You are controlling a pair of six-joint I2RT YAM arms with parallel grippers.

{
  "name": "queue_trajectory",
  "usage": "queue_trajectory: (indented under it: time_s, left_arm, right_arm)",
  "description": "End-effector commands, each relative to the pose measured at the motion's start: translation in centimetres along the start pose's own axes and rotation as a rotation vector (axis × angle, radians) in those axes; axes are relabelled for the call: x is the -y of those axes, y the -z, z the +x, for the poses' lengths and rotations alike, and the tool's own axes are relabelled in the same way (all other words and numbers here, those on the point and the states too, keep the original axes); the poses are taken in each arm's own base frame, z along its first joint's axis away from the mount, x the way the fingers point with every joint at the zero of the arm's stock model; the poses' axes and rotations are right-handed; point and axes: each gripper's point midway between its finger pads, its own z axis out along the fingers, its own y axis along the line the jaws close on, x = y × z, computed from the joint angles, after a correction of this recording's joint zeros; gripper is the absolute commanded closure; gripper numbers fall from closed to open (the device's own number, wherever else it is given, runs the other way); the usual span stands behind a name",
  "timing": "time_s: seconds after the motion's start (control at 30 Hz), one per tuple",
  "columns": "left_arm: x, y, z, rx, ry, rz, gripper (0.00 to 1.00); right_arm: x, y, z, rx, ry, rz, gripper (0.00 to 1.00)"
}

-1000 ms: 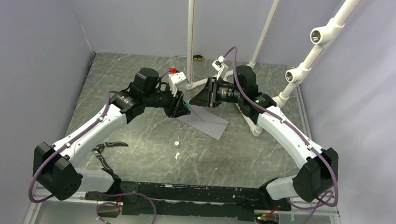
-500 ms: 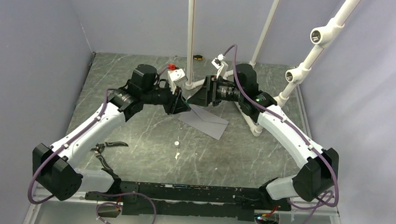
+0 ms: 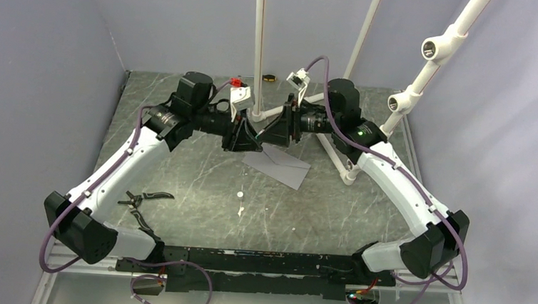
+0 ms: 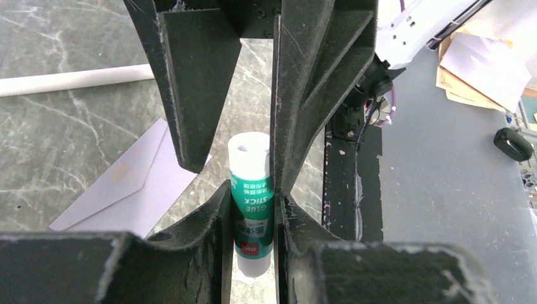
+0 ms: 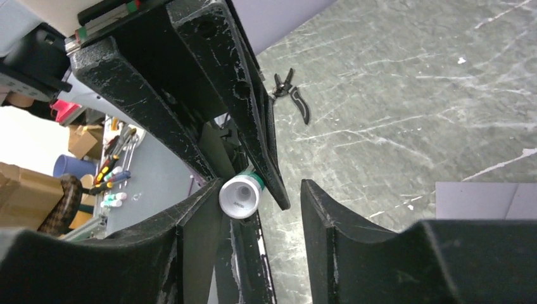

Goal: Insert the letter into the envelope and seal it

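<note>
The grey envelope [image 3: 280, 166] lies flat on the table, its flap side up, and shows also in the left wrist view [image 4: 130, 190] and the right wrist view [image 5: 484, 200]. The letter is out of view. Above the envelope's far left corner the two grippers meet tip to tip. My left gripper [image 3: 247, 140] [image 4: 251, 209] is shut on a green and white glue stick [image 4: 251, 190] [image 5: 240, 197]. The right gripper [image 3: 272, 134] [image 5: 259, 190] stands open around the stick's white end, with a gap on one side.
White pipe posts [image 3: 259, 51] rise just behind the grippers, and a pipe foot [image 3: 343, 173] lies right of the envelope. Black pliers [image 3: 145, 198] lie at the near left. Two small white bits [image 3: 240, 195] sit in front of the envelope.
The right gripper has opened off the glue stick while the left has closed on it. Both arms have shifted a little toward the back of the table.
</note>
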Motion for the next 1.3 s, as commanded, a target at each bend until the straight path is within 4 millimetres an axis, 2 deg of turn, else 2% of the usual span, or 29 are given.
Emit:
queue_trajectory:
  time_s: [0.0,0.13,0.27,0.37,0.67,0.9,0.97,1.1,1.2,1.27]
  left_arm:
    - [2.2,0.6,-1.5,0.020,-0.060,0.093,0.98]
    - [2.3,0.7,-1.7,0.032,-0.070,0.095,0.98]
    - [2.1,0.6,-1.3,0.016,-0.065,0.087,0.98]
    - [2.1,0.7,-1.1,0.014,-0.065,0.079,0.98]
    - [2.3,0.7,-1.3,0.023,-0.063,0.084,0.98]
    - [1.6,0.6,-1.2,0.018,-0.069,0.057,0.98]
    - [0.7,0.5,-1.2,0.012,-0.075,0.020,0.98]
    - [-2.3,0.3,-0.6,-0.007,-0.099,-0.116,0.98]
    - [-3.9,-0.2,0.2,-0.007,-0.114,-0.165,0.98]
    - [-4.4,-0.6,0.5,-0.006,-0.113,-0.167,0.98]
  right_arm:
    - [-3.1,1.2,-1.3,0.017,0.128,-0.097,0.54]
    - [-3.4,1.2,-1.3,0.004,0.130,-0.113,0.62]
    - [-3.6,1.5,-1.7,0.013,0.149,-0.099,0.53]
    - [-3.6,1.7,-2.0,0.029,0.154,-0.075,0.53]
    - [-3.2,1.5,-2.0,0.015,0.141,-0.069,0.72]
    - [-2.8,1.0,-2.5,0.040,0.090,-0.055,0.93]
    - [-1.9,0.5,-3.1,0.079,0.033,-0.005,1.00]
    - [2.5,-0.4,-4.4,0.200,-0.198,0.218,1.00]
    - [5.7,-0.5,-5.0,0.311,-0.363,0.403,1.00]
    - [7.2,-0.3,-5.2,0.362,-0.444,0.490,1.00]
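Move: The left hand holds the glue stick at its middle. The stick's white end stands about 4 cm to that hand's right, level with it, and lies between the right hand's open fingertips, only about 1 cm back from and 1 cm above the right hand's point. The envelope lies on the table some 4 cm ahead of the right hand, 3 cm to its right and 32 cm below. The loose cap is about 4 cm back, 7 cm left and as far down. Draw both hands back 1 to 2 cm, raising the right one slightly, and close the right fingers on the white end of the glue stick while the left keeps its grip. Then carry both forward about 4.5 cm, sinking about 1 cm, rolling the right wrist some 15 degrees about its fingers with a 20-degree clockwise swing; roll the left slightly the opposite way and swing it about 10 degrees counter-clockwise. ##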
